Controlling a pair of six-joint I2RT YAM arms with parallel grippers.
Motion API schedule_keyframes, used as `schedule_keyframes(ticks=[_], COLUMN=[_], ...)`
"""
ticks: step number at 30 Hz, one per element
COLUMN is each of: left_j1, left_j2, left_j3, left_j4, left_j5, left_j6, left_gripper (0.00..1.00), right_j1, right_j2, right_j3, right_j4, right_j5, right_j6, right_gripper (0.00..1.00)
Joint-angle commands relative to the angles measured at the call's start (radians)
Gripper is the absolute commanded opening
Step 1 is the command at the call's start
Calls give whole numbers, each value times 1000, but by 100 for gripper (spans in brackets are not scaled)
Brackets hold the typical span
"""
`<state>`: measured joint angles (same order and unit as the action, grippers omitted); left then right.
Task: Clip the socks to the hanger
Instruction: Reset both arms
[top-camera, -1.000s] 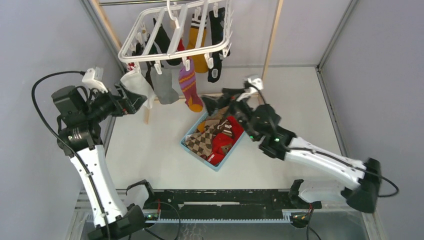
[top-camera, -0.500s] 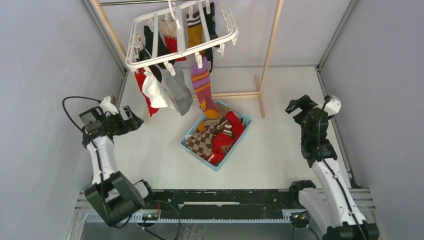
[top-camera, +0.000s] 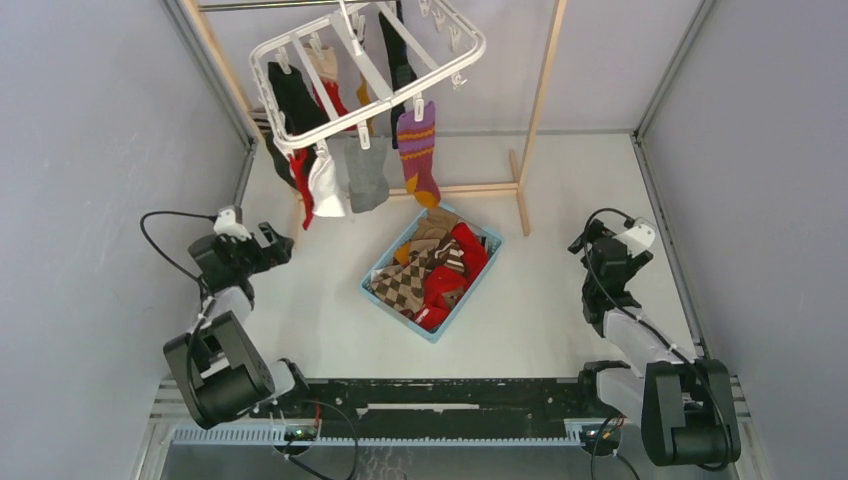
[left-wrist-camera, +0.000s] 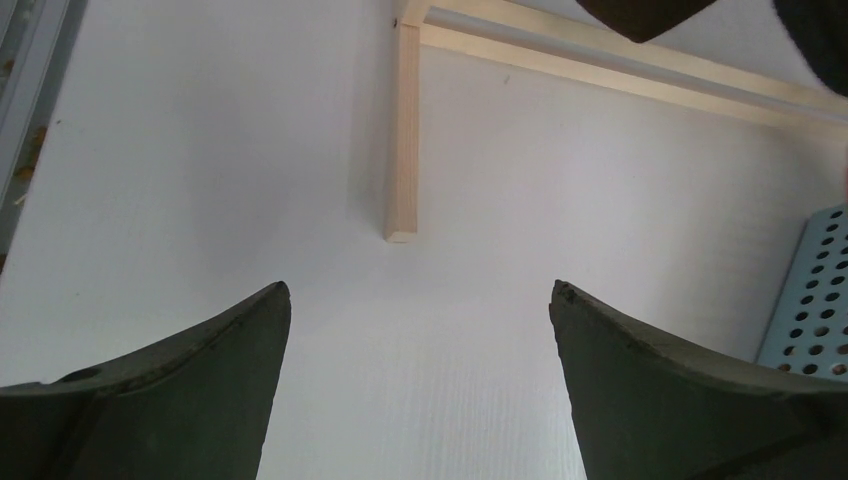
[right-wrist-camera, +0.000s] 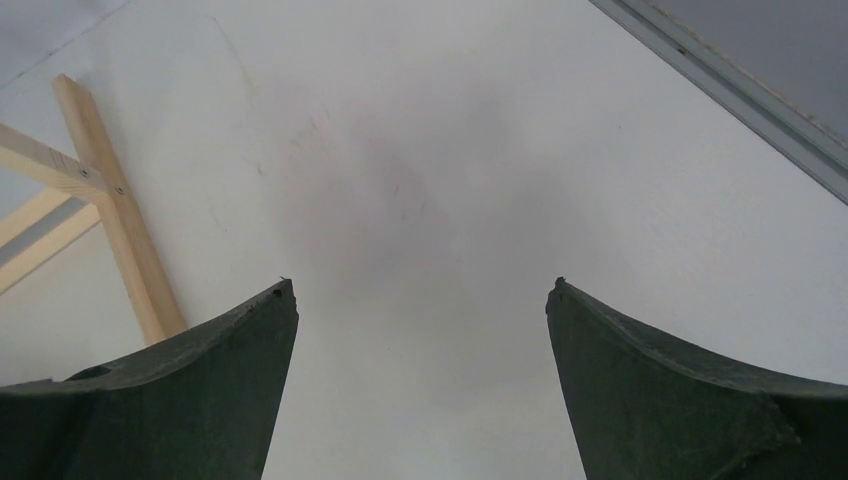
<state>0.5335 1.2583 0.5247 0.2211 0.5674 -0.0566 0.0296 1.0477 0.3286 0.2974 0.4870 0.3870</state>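
The white hanger (top-camera: 300, 140) hangs tilted at the back from the wooden rack, with several socks clipped to it: a purple-striped one (top-camera: 419, 150), a grey one (top-camera: 367, 175), a white one (top-camera: 327, 190), a red one (top-camera: 303, 192) and black ones (top-camera: 290, 95). More socks (top-camera: 430, 270), red and argyle brown, fill the light-blue basket (top-camera: 384, 298) below. My left gripper (top-camera: 277, 244) is folded back low at the left, open and empty, well clear of the hanger. My right gripper (top-camera: 583, 238) sits folded at the right, open and empty. Both wrist views show only bare table between the fingers.
The wooden rack's post (top-camera: 545, 75) and floor bar (top-camera: 470, 189) stand behind the basket; its foot (left-wrist-camera: 404, 130) lies ahead of the left gripper and another leg (right-wrist-camera: 120, 220) left of the right gripper. Grey walls close both sides. The basket's perforated wall (left-wrist-camera: 815, 300) shows at the left wrist view's right edge.
Both arms have pulled back from the hanger and basket and folded down near their bases, grippers staying open. The hanger has swung and turned, its socks swaying.
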Motion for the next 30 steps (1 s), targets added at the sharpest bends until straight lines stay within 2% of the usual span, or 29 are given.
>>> schedule_keyframes(ticks=[1, 3, 5, 9, 11, 13, 16, 19, 21, 23, 26, 28, 30], left_j1=[-39, -68, -104, -162, -178, -189, -202, -202, -218, -238, -298, -351, -407], left_j2=[-70, -93, -96, -90, -95, -102, -112, -124, -103, -32, -77, -60, 25], left_j3=[-119, -180, -234, -197, -196, -200, -206, -278, -350, -389, -382, -419, -469], left_j4=[340, 444, 558, 474, 464, 463, 465, 634, 808, 983, 878, 940, 1126], left_j5=[-60, -103, -157, -229, -240, -247, -265, -255, -257, -253, -333, -394, -489], left_j6=[-43, -40, -31, 18, 33, 42, 34, -56, -85, -95, -22, 25, 44], left_gripper=[100, 100, 100, 100, 100, 100, 100, 100, 100, 100, 100, 100, 100], right_j1=[13, 2, -10, -37, -82, -122, -80, -47, -2, 18, 49, 40, 15], right_j2=[27, 45, 37, 45, 72, 171, 196, 323, 263, 300, 293, 318, 305], right_j3=[-66, -125, -135, -164, -217, -264, -251, -291, -253, -221, -159, -128, -98], right_j4=[342, 454, 471, 549, 681, 867, 856, 1095, 928, 945, 802, 787, 697], right_j5=[-12, -43, -79, -147, -185, -234, -278, -237, -224, -249, -213, -207, -245], right_j6=[-129, -146, -155, -180, -171, -155, -224, -262, -279, -328, -343, -342, -317], right_gripper=[99, 99, 99, 99, 99, 99, 99, 99, 99, 99, 99, 99, 99])
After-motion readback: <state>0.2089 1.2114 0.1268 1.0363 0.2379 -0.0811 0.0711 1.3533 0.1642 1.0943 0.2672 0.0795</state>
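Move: Between the open, empty hands sits the basket of socks: roughly 37 cm to the left hand's right and 2 cm nearer the base, and about 40 cm to the right hand's left, also 2 cm nearer, some 9 cm below both. From the left hand, the rack's left foot is about 11 cm ahead, 5 cm right and 13 cm down, and the hanger hangs some 13 cm ahead, 26 cm right and 35 cm above. Settling into their rest poses in free air, both hands keep wide open. The left slides about 6 cm right, past the rack's left foot, rising slightly as its fingers tip up some 20 degrees and its left side lifts. The right dips a little, then goes about 4 cm forward and 4 cm left, turning counter-clockwise while its fingers tip up and its left side drops. ##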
